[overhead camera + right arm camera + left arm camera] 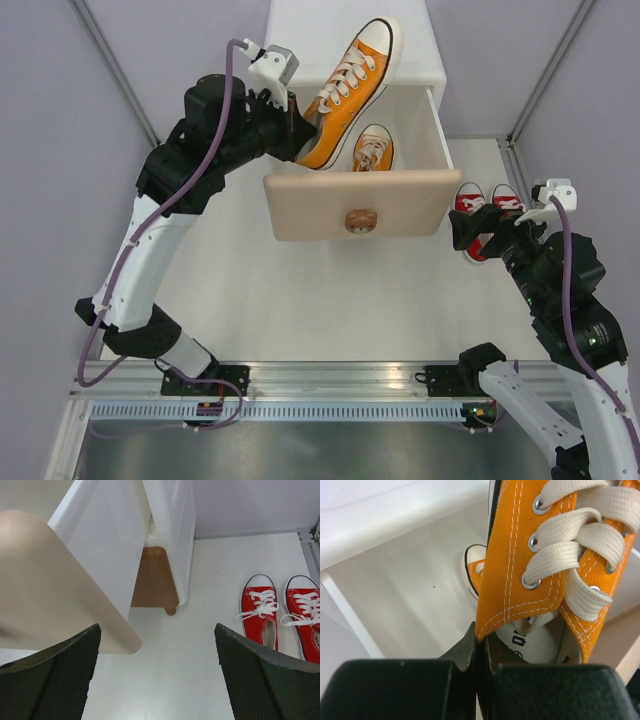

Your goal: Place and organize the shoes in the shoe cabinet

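Note:
The shoe cabinet (pixel 330 25) stands at the back with its upper drawer pulled out, its beige front (pixel 320 205) facing me. My left gripper (pixel 298 124) is shut on the heel collar of an orange shoe (pixel 350 90), which hangs tilted above the drawer. In the left wrist view the gripper (pixel 479 636) pinches the canvas edge of that orange shoe (pixel 520 565). A second orange shoe (pixel 372 150) lies inside the drawer. Two red shoes (pixel 470 200) (pixel 507 197) sit side by side on the table right of the cabinet. My right gripper (pixel 470 232) hovers open just in front of them, holding nothing.
In the right wrist view the gripper (pixel 156 630) looks down on bare white table, with the beige drawer front (pixel 45 590) at left, the brown lower front (pixel 152 577) behind it and the red pair (pixel 260 612) at right. Grey walls flank the table.

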{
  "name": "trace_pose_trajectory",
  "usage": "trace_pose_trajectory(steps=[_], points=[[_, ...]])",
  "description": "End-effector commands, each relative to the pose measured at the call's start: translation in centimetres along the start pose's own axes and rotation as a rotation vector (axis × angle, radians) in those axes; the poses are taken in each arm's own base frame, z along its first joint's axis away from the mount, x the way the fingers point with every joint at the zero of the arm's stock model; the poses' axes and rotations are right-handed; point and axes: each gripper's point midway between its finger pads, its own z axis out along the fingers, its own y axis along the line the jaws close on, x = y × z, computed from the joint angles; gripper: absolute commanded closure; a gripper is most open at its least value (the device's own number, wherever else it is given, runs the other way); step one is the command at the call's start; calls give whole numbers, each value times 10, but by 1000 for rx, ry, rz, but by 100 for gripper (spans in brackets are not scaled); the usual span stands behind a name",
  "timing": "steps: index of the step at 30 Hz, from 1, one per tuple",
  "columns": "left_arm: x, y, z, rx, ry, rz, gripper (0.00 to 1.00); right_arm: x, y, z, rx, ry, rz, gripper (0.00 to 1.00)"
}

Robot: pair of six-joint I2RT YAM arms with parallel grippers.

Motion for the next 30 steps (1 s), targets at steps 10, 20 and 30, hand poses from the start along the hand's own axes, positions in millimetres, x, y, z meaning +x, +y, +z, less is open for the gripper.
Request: trace_pose_trajectory(steps=[10, 20, 30], points=[[2, -15, 27, 81, -8, 69, 98, 3, -4, 2, 16, -6, -21, 2], [40, 0, 29, 43, 121, 175, 98, 7, -5, 4, 17, -2, -20, 2], [57, 24, 40, -80, 189, 189, 98, 10, -4, 7, 13, 4, -18, 2]])
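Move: The empty drawer floor, where the held orange shoe is headed, lies about 22 cm below the left hand, some 5 cm ahead and 3 cm right. The first shoe is about 14 cm right of the hand, 8 cm ahead and 19 cm down. The drawer's front rim has its middle 7 cm back, 9 cm right and 4 cm lower. From the right hand that floor is roughly 15 cm ahead, 32 cm left, 11 cm down. The orange shoe, still pinched by its heel end in the left hand's shut fingers, is lowered about 8.5 cm into the open drawer, drifting a little right and then partly back. As it sinks, the hand rolls some 15 degrees, right side down, bringing the toe down towards the first shoe's side; the grip is kept. ##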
